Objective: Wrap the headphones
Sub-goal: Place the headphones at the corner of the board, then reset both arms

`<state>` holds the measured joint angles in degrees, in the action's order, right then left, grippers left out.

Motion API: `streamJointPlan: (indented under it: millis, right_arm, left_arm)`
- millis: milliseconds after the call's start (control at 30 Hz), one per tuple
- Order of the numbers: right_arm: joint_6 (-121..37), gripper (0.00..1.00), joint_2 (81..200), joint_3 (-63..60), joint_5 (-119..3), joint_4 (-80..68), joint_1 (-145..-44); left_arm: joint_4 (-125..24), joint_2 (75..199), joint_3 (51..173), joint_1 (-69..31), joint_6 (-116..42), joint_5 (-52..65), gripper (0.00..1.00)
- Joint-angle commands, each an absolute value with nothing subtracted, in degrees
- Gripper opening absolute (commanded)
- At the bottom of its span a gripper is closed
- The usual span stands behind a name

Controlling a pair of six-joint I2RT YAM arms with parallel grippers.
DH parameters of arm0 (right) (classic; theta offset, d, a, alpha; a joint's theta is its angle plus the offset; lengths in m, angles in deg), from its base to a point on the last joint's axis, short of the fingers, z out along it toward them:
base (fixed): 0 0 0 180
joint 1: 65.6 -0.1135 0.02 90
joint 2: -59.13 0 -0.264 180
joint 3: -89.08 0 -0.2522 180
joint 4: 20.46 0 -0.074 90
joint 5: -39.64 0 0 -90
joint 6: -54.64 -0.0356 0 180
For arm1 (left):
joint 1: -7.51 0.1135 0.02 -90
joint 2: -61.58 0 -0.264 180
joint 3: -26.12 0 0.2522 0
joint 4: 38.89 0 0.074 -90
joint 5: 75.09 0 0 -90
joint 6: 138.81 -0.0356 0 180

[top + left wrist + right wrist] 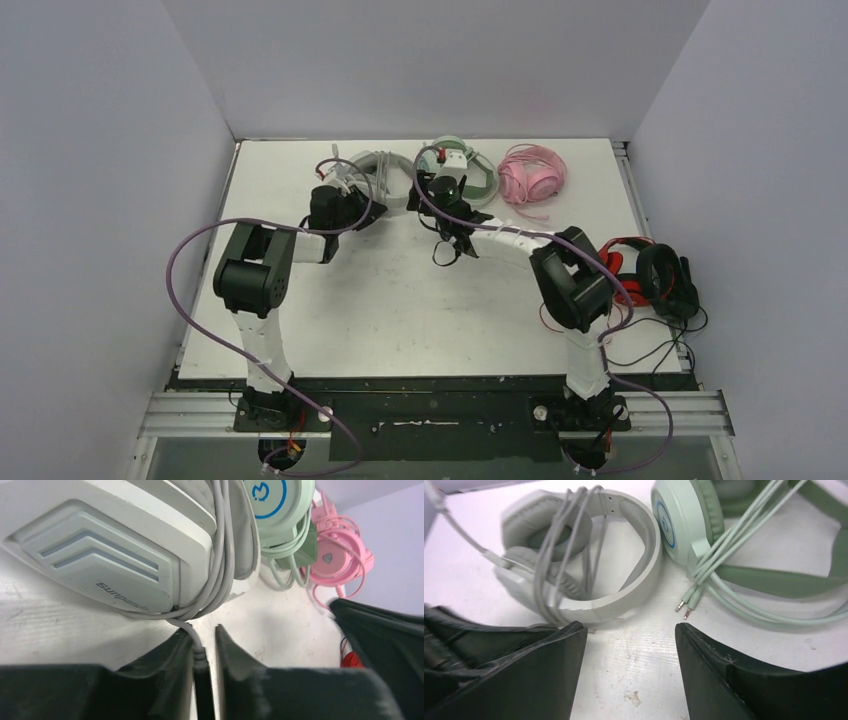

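Observation:
The pale grey-white headphones [385,170] lie at the back of the table, their cable [559,555] looped round the band and cup [115,555]. My left gripper [345,188] [202,630] is nearly closed on the plug end of that cable [199,652], right beside the cup. The mint green headphones [470,165] [679,520] lie next to them, with their jack plugs [686,605] on the table. The pink headphones [532,175] [335,555] are further right. My right gripper [432,182] [630,626] hangs open over bare table between the white band and the mint set, holding nothing.
A red and black headset [650,275] with dark loose cables lies at the table's right edge, beside the right arm's elbow. White walls close in the table [400,310] at the back and on both sides.

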<state>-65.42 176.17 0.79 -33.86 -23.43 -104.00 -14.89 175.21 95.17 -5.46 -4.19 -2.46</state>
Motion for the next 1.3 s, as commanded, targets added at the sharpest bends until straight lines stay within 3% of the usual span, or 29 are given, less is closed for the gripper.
streamJointPlan:
  millis: [0, 167, 233, 267, 300, 367, 467, 633, 867, 1100, 1267]
  right_arm:
    - [-60.92, 0.68, 165.13, -3.4, -40.27, -29.89, -103.14]
    - [-57.22, 0.79, 156.54, -11.25, -44.52, -32.07, -100.95]
    - [-55.49, 0.89, 152.77, -15.14, -44.41, -32.7, -100.39]
    - [-54.66, 0.98, 151.05, -16.75, -43.79, -32.68, -100.29]
    - [-53.92, 1.0, 149.01, -18.26, -42.62, -32.43, -100.2]
    - [-52.26, 1.0, 145.11, -21.45, -39.58, -31.53, -100.0]
    - [-49.3, 1.0, 138.74, -27.25, -36.28, -31.42, -99.24]
    - [-44.31, 1.0, 126.99, -38.13, -27.46, -32.11, -98.28]
    - [-38.85, 1.0, 119.39, -49.35, -15.56, -31.43, -98.08]
    - [-45.55, 1.0, 116.34, -58.33, -30.0, -40.88, -81.92]
    - [-39.97, 1.0, 119.87, -61.11, -26.16, -49.62, -80.25]
  left_arm:
    - [-9.43, 175.57, 98.15, -5.36, -4.08, -1.97, 0.27]
    - [-12.38, 168.62, 93.11, -5.6, -8.34, 1.62, 0.46]
    - [-15.46, 164.59, 91.15, -5.99, -10.91, 2.62, 0.54]
    - [-17.17, 162.23, 90.07, -6.23, -12.17, 3.38, 0.58]
    - [-18.53, 159.93, 88.89, -6.44, -13.18, 3.87, 0.64]
    - [-21.3, 154.5, 86.13, -7.07, -15.24, 5.78, 0.73]
    - [-26.06, 146.77, 82.06, -9.66, -19.9, 11.81, 0.75]
    - [-24.13, 134.82, 72.16, -13.65, -25.47, 21.57, 0.94]
    - [-16.29, 121.31, 58.72, -16.41, -33.93, 30.78, 0.96]
    - [-10.95, 121.24, 55.43, -15.06, -41.67, 39.94, 0.97]
    - [-3.42, 126.09, 53.57, -8.1, -40.57, 37.68, 0.97]
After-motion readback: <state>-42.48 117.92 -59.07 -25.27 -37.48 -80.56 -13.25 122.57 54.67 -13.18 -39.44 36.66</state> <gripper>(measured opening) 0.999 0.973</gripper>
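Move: The grey headphones stand about 8 cm ahead of the left hand, 2 cm to its right and 3 cm lower, with their cable plug still pinched in its fingers; the green pair is some 18 cm right and 9 cm ahead. From the empty right hand, the grey pair is about 8 cm ahead and 9 cm left, 7 cm down, the green pair 8 cm ahead and 8 cm right, and the red pair 42 cm right and 14 cm back. The grey headphones' plug is let go as the left fingers open wide; that hand then draws back about 15 cm, rising, and swings left, its wrist rolling and turning counter-clockwise to face forward. The already free right hand lifts away, opens fully and sweeps some 30 cm right and 14 cm back towards the red headphones, sinking late and turning clockwise. ##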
